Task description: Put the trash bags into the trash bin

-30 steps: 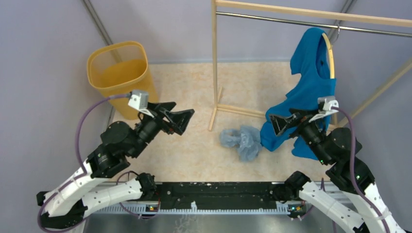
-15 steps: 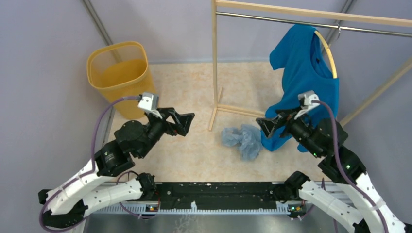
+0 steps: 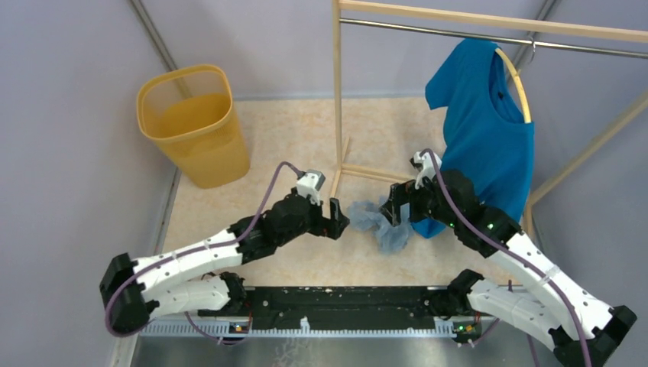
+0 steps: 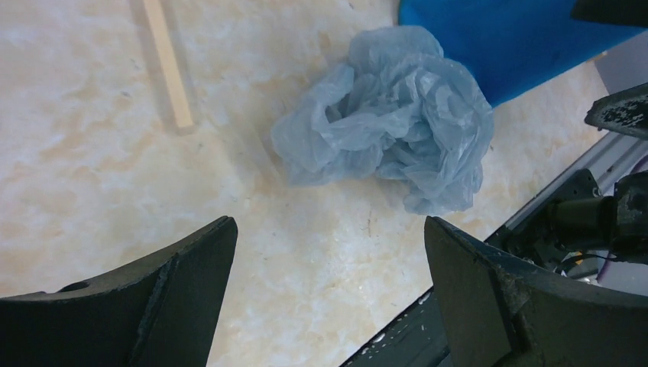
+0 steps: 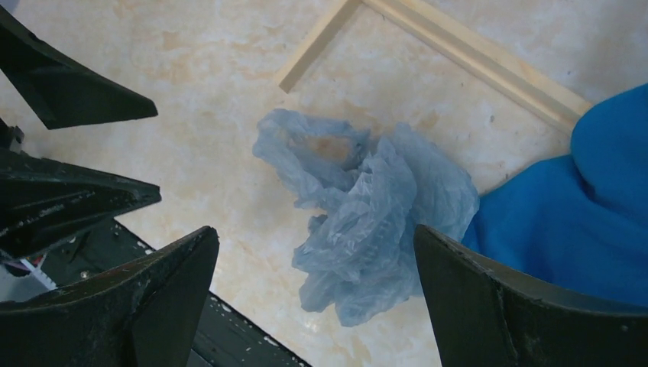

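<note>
A crumpled pale blue trash bag (image 3: 382,222) lies on the marbled floor between my two grippers, beside the hem of a blue shirt. My left gripper (image 3: 338,217) hangs open just left of it; in the left wrist view the bag (image 4: 390,122) lies ahead of the open gripper (image 4: 327,222), with bare floor between the fingers. My right gripper (image 3: 394,211) is open right above the bag; in the right wrist view the bag (image 5: 374,222) lies partly between the spread fingers of the gripper (image 5: 314,229). The yellow mesh trash bin (image 3: 210,157) stands upright at the far left.
A wooden garment rack (image 3: 337,99) stands behind the bag, its base bars (image 5: 474,61) on the floor close by. A blue shirt (image 3: 481,130) hangs from a hanger on it, its hem touching the bag. A black rail (image 3: 344,298) runs along the near edge. Purple walls enclose the area.
Both arms have stretched forward and down toward the bag, the left from near the bin, the right from against the shirt. The shirt has swung a little on its hanger. Both grippers stayed open.
</note>
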Robot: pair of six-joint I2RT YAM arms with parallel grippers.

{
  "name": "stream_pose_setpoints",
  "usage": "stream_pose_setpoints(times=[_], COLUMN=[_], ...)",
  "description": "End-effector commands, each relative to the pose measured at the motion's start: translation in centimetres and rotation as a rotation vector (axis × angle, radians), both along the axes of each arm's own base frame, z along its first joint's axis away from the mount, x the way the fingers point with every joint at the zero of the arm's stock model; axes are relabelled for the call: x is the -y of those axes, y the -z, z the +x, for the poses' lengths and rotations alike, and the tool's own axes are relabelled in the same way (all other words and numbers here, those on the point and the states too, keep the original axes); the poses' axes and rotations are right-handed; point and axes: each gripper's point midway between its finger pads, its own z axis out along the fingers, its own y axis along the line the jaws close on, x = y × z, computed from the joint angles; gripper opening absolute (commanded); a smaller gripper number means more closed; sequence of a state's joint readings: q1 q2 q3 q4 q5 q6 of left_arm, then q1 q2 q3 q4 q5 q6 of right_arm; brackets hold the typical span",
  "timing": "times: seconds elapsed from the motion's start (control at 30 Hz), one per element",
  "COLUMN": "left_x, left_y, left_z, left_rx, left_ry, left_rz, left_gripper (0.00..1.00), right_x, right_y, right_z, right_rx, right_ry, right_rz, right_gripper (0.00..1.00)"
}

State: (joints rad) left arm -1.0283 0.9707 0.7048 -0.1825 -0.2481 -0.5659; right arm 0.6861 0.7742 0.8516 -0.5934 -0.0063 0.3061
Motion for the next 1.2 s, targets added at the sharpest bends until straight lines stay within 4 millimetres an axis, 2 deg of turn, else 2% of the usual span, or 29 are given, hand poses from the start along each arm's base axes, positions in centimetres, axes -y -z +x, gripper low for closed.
stream_pose_setpoints(times=[0.0,0.13,0.3,0.37,0.5,0.6,0.73,0.77,0.87,0.97,1.07,1.17], left_x=[4.6,6.6,8.4,8.7,8.8,8.7,8.1,7.6,5.2,2.4,0.8,-1.5], left_y=[-0.7,1.2,4.3,5.4,6.4,6.2,5.6,5.3,3.9,1.5,-0.7,-2.4], left_z=[0.2,1.3,3.4,4.0,4.7,4.7,4.8,4.9,5.5,6.0,5.4,5.0], left_rx=[-0.059,-0.111,-0.203,-0.224,-0.212,-0.203,-0.185,-0.177,-0.121,-0.053,0.006,0.058], left_ry=[0.072,0.124,0.161,0.165,0.162,0.168,0.154,0.141,0.067,-0.012,-0.019,-0.072], left_rz=[-0.18,-0.163,-0.096,-0.045,-0.011,-0.025,-0.019,-0.011,0.06,0.103,0.095,0.094], left_gripper=[0.98,0.98,0.98,0.94,0.79,0.65,0.31,0.23,0.1,0.06,0.06,0.05], right_x=[0.5,0.4,0.5,0.5,-0.1,-0.4,-0.9,-0.8,-0.2,-0.2,-0.8,-1.3], right_y=[2.5,3.4,5.9,6.6,7.4,7.8,8.6,9.1,10.0,10.2,10.2,10.1], right_z=[-0.2,-0.4,-0.7,-0.8,-1.1,-1.0,-0.6,-0.4,0.5,1.7,2.6,3.5], right_rx=[-0.075,-0.131,-0.218,-0.243,-0.269,-0.27,-0.259,-0.257,-0.233,-0.198,-0.173,-0.159], right_ry=[0.065,0.109,0.162,0.174,0.168,0.167,0.158,0.167,0.222,0.257,0.251,0.246], right_rz=[-0.013,0.023,0.01,0.013,0.046,0.063,0.077,0.072,0.057,0.06,0.07,0.058], right_gripper=[0.99,0.96,0.8,0.76,0.73,0.73,0.71,0.71,0.69,0.64,0.53,0.5])
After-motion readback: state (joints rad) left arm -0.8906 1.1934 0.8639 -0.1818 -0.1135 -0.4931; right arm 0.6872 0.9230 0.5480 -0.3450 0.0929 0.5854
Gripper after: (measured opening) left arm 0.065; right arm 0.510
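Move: The trash bag lies crumpled on the table about 12 cm right of the left hand, 2 cm back and some 9 cm below. The corner of the rack's foot is straight ahead of that hand, roughly 13 cm out and 10 cm below. From the right hand, the bag is about 3 cm back, 1 cm left and 12 cm down, with the blue shirt's hem some 15 cm to the right and 5 cm back. The bag's far left part is what the left hand goes for: from wide open, it sinks about 8 cm, going as far right and a little forward, pinches the film shut between its fingertips, then rises 8 cm and swings some 6 cm back left. Meanwhile the right hand sinks about 12 cm beside the bag, tipping down some 15 degrees and closing to half open, with the bag's right edge coming between its fingers. ##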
